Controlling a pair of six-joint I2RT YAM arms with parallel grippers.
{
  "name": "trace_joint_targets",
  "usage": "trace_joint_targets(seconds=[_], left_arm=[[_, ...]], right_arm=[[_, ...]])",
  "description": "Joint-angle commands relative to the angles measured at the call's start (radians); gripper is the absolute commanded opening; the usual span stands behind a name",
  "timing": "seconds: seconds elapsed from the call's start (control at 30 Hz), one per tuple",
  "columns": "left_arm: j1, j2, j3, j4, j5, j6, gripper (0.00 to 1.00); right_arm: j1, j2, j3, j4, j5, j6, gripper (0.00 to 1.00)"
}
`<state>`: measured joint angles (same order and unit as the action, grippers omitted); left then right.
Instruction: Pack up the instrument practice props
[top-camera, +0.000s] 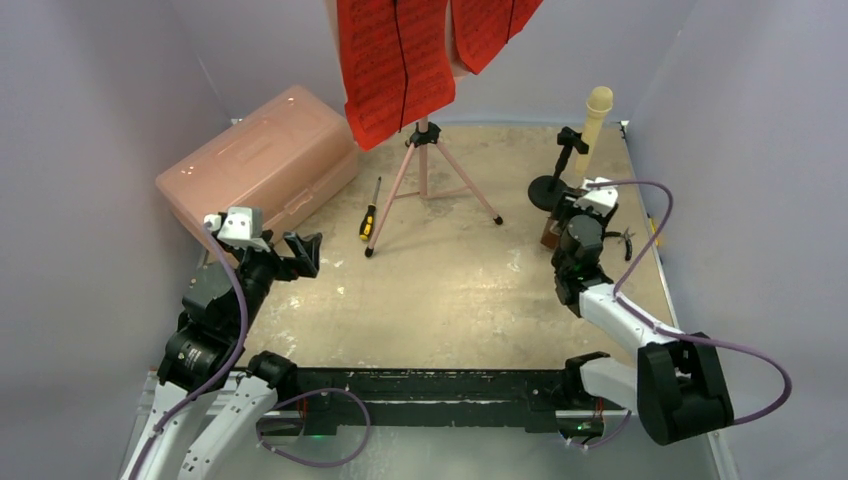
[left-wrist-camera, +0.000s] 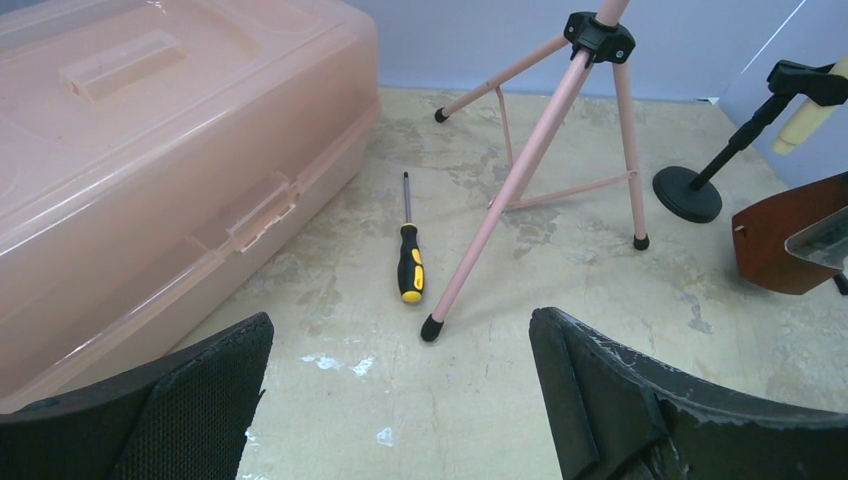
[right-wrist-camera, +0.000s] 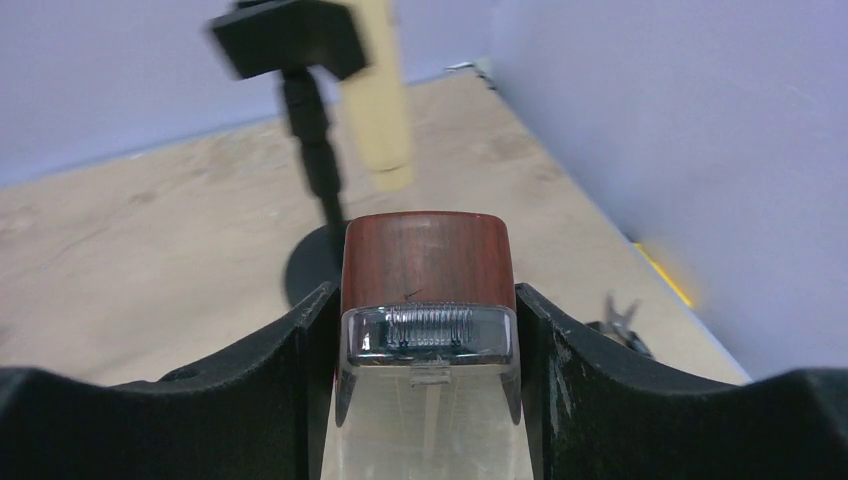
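My right gripper (right-wrist-camera: 427, 305) is shut on the brown pyramid metronome (right-wrist-camera: 425, 250), one finger on each side of its clear front cover, at the table's right side (top-camera: 551, 232). Just behind it the cream stick microphone (top-camera: 596, 118) sits tilted in a black clip on a round-based stand (top-camera: 549, 190). The pink tripod music stand (top-camera: 424, 172) is at the back centre, with red sheet-music pages (top-camera: 395, 60) hanging on its desk. My left gripper (top-camera: 305, 250) hovers open and holds nothing over the left of the table, facing the tripod's near foot (left-wrist-camera: 432, 327).
A large translucent pink lidded box (top-camera: 265, 160) lies shut at the back left. A yellow-and-black screwdriver (top-camera: 369, 216) lies between the box and the tripod. A small dark clip-like tool (top-camera: 626, 241) lies by the right wall. Walls close in on three sides.
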<state>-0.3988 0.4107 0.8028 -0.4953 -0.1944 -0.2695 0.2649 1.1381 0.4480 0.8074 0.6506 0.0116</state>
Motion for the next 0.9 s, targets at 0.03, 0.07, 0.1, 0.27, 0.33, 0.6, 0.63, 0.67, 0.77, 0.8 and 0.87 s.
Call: trace_joint_targets(seconds=[0.03, 0.07, 0.1, 0.27, 0.33, 0.6, 0.63, 0.67, 0.77, 0.8, 0.87], left_arm=[[-0.012, -0.012, -0.007, 0.018, -0.003, 0.009, 0.99], [-0.014, -0.013, -0.007, 0.018, -0.003, 0.009, 0.99], [-0.016, -0.012, -0.007, 0.017, -0.004, 0.009, 0.99], [-0.026, -0.016, -0.007, 0.018, -0.004, 0.009, 0.99], [-0.031, -0.016, -0.007, 0.018, -0.004, 0.010, 0.99], [-0.047, -0.016, -0.006, 0.017, -0.008, 0.011, 0.99], [-0.050, -0.016, -0.005, 0.017, -0.009, 0.013, 0.99], [-0.051, -0.017, -0.005, 0.017, -0.010, 0.011, 0.99], [-0.053, -0.021, -0.006, 0.017, -0.012, 0.013, 1.00], [-0.054, -0.021, -0.005, 0.017, -0.013, 0.013, 0.99], [-0.056, -0.023, -0.006, 0.016, -0.014, 0.013, 0.99]], right_arm=[[-0.099, 0.023, 0.070, 0.143, 0.089, 0.078, 0.40], [-0.119, 0.038, 0.078, 0.143, 0.085, 0.090, 0.41], [-0.139, 0.056, 0.086, 0.136, 0.079, 0.109, 0.42], [-0.173, 0.126, 0.111, 0.109, 0.043, 0.183, 0.42], [-0.174, 0.150, 0.109, 0.108, 0.040, 0.203, 0.42], [-0.189, 0.231, 0.145, 0.053, 0.143, 0.183, 0.41], [-0.190, 0.230, 0.148, 0.047, 0.166, 0.178, 0.41], [-0.193, 0.228, 0.147, 0.046, 0.191, 0.168, 0.42], [-0.210, 0.211, 0.148, 0.040, 0.227, 0.148, 0.43], [-0.218, 0.207, 0.149, 0.033, 0.228, 0.148, 0.43], [-0.228, 0.201, 0.150, 0.021, 0.233, 0.148, 0.45]])
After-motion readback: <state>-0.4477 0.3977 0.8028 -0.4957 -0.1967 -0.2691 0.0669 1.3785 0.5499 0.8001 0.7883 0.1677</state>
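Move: The metronome is already gripped in the right hand. The pliers, the landmark it is carried towards, lie about 18 cm to that hand's right, 6 cm ahead and 20 cm below. The microphone stand's base is about 20 cm ahead and 2 cm left, and the tripod's right foot some 12 cm ahead and 17 cm left, both down on the table. From the left hand the pliers lie about 83 cm right, 20 cm ahead and 28 cm below. The metronome, still clamped between the right hand's fingers, is carried about 8 cm to the right towards the pliers, away from the microphone stand, sinking some 4 cm early on. The drift right is quick at first, then slows at level height, while the wrist turns about 20 degrees clockwise; the fingers keep their opening. ##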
